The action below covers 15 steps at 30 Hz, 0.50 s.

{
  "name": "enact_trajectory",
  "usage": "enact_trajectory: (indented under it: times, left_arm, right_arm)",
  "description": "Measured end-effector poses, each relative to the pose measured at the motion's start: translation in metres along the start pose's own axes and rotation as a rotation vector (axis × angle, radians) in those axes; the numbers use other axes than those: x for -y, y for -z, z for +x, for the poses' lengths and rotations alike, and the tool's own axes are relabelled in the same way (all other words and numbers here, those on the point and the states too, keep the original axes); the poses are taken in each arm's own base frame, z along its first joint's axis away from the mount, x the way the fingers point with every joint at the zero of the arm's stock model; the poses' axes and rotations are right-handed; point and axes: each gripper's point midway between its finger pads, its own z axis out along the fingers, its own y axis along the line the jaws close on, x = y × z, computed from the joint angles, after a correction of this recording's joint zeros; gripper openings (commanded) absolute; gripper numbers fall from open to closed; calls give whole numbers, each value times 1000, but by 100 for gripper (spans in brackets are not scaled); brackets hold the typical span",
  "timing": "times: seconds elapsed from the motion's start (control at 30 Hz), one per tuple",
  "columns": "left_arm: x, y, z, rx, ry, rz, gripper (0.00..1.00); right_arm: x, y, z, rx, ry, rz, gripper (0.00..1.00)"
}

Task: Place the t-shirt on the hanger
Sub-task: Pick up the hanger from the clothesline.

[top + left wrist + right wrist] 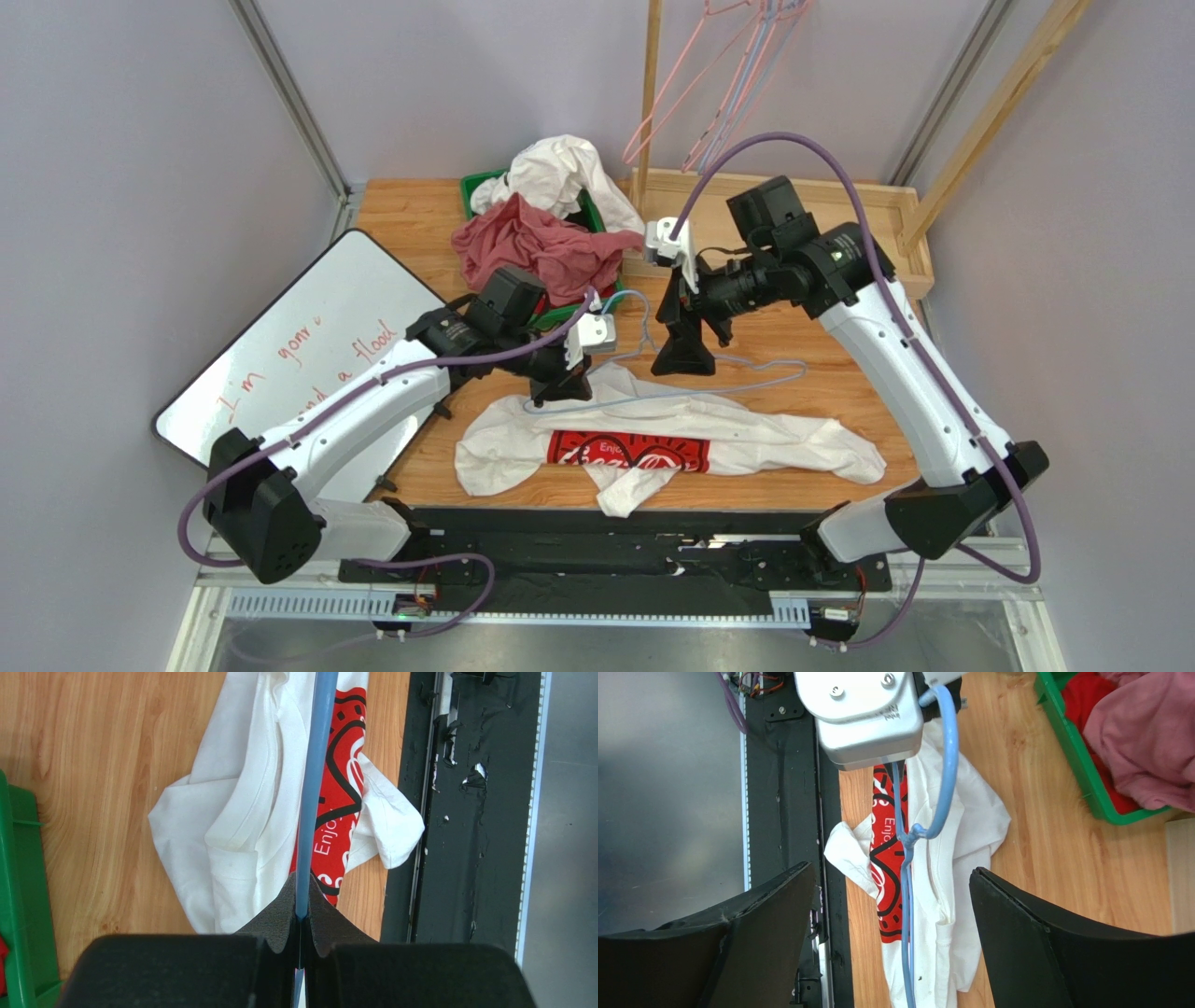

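Note:
The white t-shirt [758, 437] with its red chest print lies crumpled lengthwise near the table's front edge. The pale blue hanger [732, 375] hovers just behind and above it. My left gripper [561, 387] is shut on the hanger's wire at its left end; in the left wrist view the blue wire [316, 777] runs straight out of the pinched fingertips [281, 917] over the t-shirt [231, 826]. My right gripper [683, 359] stands open above the hanger's middle. In the right wrist view the hanger [906, 910] and its hook [946, 777] lie between the wide-apart fingers, untouched, with the t-shirt [955, 868] below.
A green bin [484, 182] at the back holds a red garment [540, 245] and a plain white one [568, 171]. A whiteboard [302, 343] leans at the left. Pink and lavender hangers [730, 70] hang by a wooden post [650, 98]. A black rail [603, 539] runs along the front.

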Motion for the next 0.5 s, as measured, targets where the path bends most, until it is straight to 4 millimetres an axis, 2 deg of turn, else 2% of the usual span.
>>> enact_trajectory:
  times: [0.13,0.23,0.27,0.3,0.33,0.4,0.43,0.5]
  left_arm:
    - [0,0,0,-4,3,3,0]
    - [0,-1,-2,-3,7,8,0]
    - [0,-2,-2,-3,8,10,8]
    - [0,-2,-1,-6,10,12,15]
    - [0,-3,-1,-6,10,15,33]
    - [0,-3,0,-7,11,15,46]
    - [0,-3,-1,-4,11,13,60]
    - [-1,-1,1,5,14,0,70]
  right_arm:
    - [2,-19,15,-31,-45,-53,65]
    - [0,-28,19,-37,-50,-80,30]
    - [-2,-29,19,-35,-50,-86,0]
    - [-2,-30,19,-33,-44,-88,0]
    - [-2,-30,18,-32,-43,-85,0]
    - [-2,-30,18,-33,-51,-86,0]
    - [0,-30,19,-32,-56,-82,0]
    - [1,-28,25,-32,-78,-80,0]
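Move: The hanger's neck, just under the hook, lies about 3 cm to the left of the half-closing right hand and 4 cm below, level with it fore and aft. The t-shirt is spread some 27 cm below that hand, about 5 cm left and 3 cm back. The green basket stands roughly 27 cm ahead, 24 cm left and 25 cm below. From the left hand, already gripping the hanger's bar, the neck is about 13 cm right, 3 cm ahead and 8 cm above. Downward about 3.5 cm and slightly left, the right hand sinks onto the hanger's neck and shuts its fingers on it just below the hook. Staying in place, the left hand then opens to a bit over half, releasing its pinch on the bar near the hanger's left end. ##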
